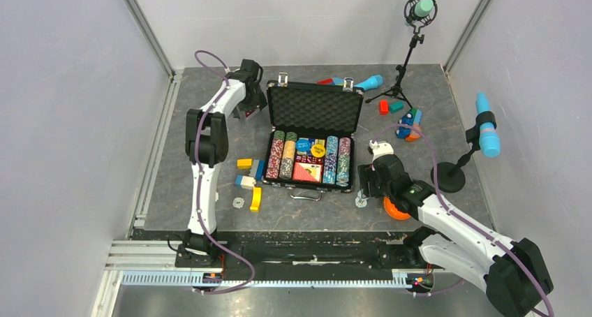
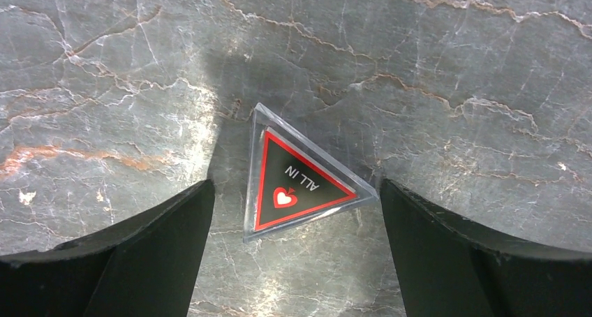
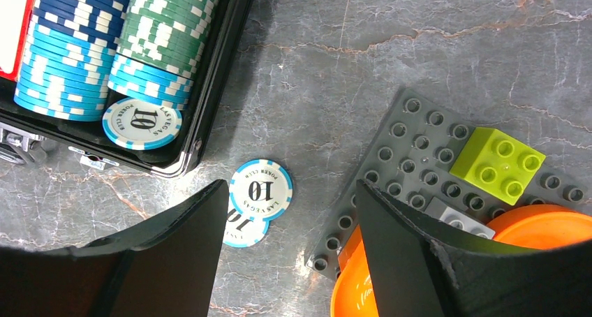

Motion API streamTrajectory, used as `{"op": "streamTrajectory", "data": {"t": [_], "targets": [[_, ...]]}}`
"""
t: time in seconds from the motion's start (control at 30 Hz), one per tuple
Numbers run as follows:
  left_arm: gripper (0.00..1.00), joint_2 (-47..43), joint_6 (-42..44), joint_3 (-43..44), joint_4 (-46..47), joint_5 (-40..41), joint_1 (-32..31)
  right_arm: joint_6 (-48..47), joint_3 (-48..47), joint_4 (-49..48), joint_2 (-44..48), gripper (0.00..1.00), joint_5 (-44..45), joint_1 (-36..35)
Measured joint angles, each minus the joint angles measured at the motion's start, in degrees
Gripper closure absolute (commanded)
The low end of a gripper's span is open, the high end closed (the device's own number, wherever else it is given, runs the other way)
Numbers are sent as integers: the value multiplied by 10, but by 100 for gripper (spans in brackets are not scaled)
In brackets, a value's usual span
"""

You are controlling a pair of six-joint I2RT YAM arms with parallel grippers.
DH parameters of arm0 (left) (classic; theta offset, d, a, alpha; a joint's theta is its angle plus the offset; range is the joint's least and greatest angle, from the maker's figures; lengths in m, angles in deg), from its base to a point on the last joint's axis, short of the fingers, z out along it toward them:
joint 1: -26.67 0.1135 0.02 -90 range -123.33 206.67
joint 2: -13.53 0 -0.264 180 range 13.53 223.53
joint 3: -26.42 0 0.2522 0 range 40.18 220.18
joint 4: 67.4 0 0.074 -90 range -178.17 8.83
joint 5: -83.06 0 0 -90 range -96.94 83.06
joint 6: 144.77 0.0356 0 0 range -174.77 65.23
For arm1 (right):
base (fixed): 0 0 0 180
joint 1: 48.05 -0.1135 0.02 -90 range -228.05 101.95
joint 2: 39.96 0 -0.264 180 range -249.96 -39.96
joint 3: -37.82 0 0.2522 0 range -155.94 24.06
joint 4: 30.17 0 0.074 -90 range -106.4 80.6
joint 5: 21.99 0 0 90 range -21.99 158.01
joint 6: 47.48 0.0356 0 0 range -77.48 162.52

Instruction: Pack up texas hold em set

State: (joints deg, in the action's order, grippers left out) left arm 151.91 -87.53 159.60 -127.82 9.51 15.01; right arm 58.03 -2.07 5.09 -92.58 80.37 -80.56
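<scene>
The black case (image 1: pixel 315 107) of the texas hold em set lies open at mid-table, with rows of coloured chips (image 1: pixel 336 160) in its tray. My left gripper (image 1: pixel 249 113) hangs left of the lid, open. In the left wrist view, a clear triangular "ALL IN" button (image 2: pixel 279 160) lies flat between the open left gripper's (image 2: pixel 297 212) fingers, untouched. My right gripper (image 1: pixel 364 184) is at the case's front right corner (image 3: pixel 209 107). It is open over two overlapping blue-white "10" chips (image 3: pixel 262 188) on the table, with the right gripper (image 3: pixel 292 191) holding nothing.
A grey studded plate (image 3: pixel 412 149) with a lime brick (image 3: pixel 497 161) and an orange bowl (image 3: pixel 537 226) lie right beside the right fingers. Toy blocks (image 1: pixel 249 170) sit left of the case. Two microphone stands (image 1: pixel 401 72) (image 1: pixel 450 177) stand on the right.
</scene>
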Motion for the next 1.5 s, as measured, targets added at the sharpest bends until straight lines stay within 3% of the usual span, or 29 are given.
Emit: {"op": "streamTrajectory", "data": {"t": [0.33,0.93,1.5], "targets": [[10,8,-7,10,-1,0,0,-1,0,-1,-2,30,0,0],[40,7,-9,8,-1,1,0,-1,0,-5,-5,30,-1,0],[42,-43,-8,-50,-2,19,0,-1,0,-5,-3,30,-3,0]]}}
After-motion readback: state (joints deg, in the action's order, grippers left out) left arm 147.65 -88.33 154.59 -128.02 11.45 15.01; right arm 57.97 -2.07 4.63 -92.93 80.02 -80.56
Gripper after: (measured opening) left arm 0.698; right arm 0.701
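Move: The black-and-red triangular ALL IN button lies on the table right between the left hand's open fingertips, level with them and barely 1 cm below. The open case's tray has its middle about 18 cm back and 23 cm to the right; the blue button in it is some 14 cm back and 20 cm right. A yellow block is about 20 cm back, 1 cm left. From the resting right hand, the triangular button is roughly 28 cm ahead, 42 cm left and 5 cm down. With its fingertips down at the table around the triangular ALL IN button, the left hand holds still and narrows its wide-open fingers by about a quarter of their range until they pinch the button by its edges. Keeping that grip and almost the same wrist attitude, it then draws back about 2 cm, drifting some 1 cm left, and rises about 1 cm at the very end, starting to carry the button off the tabletop. ##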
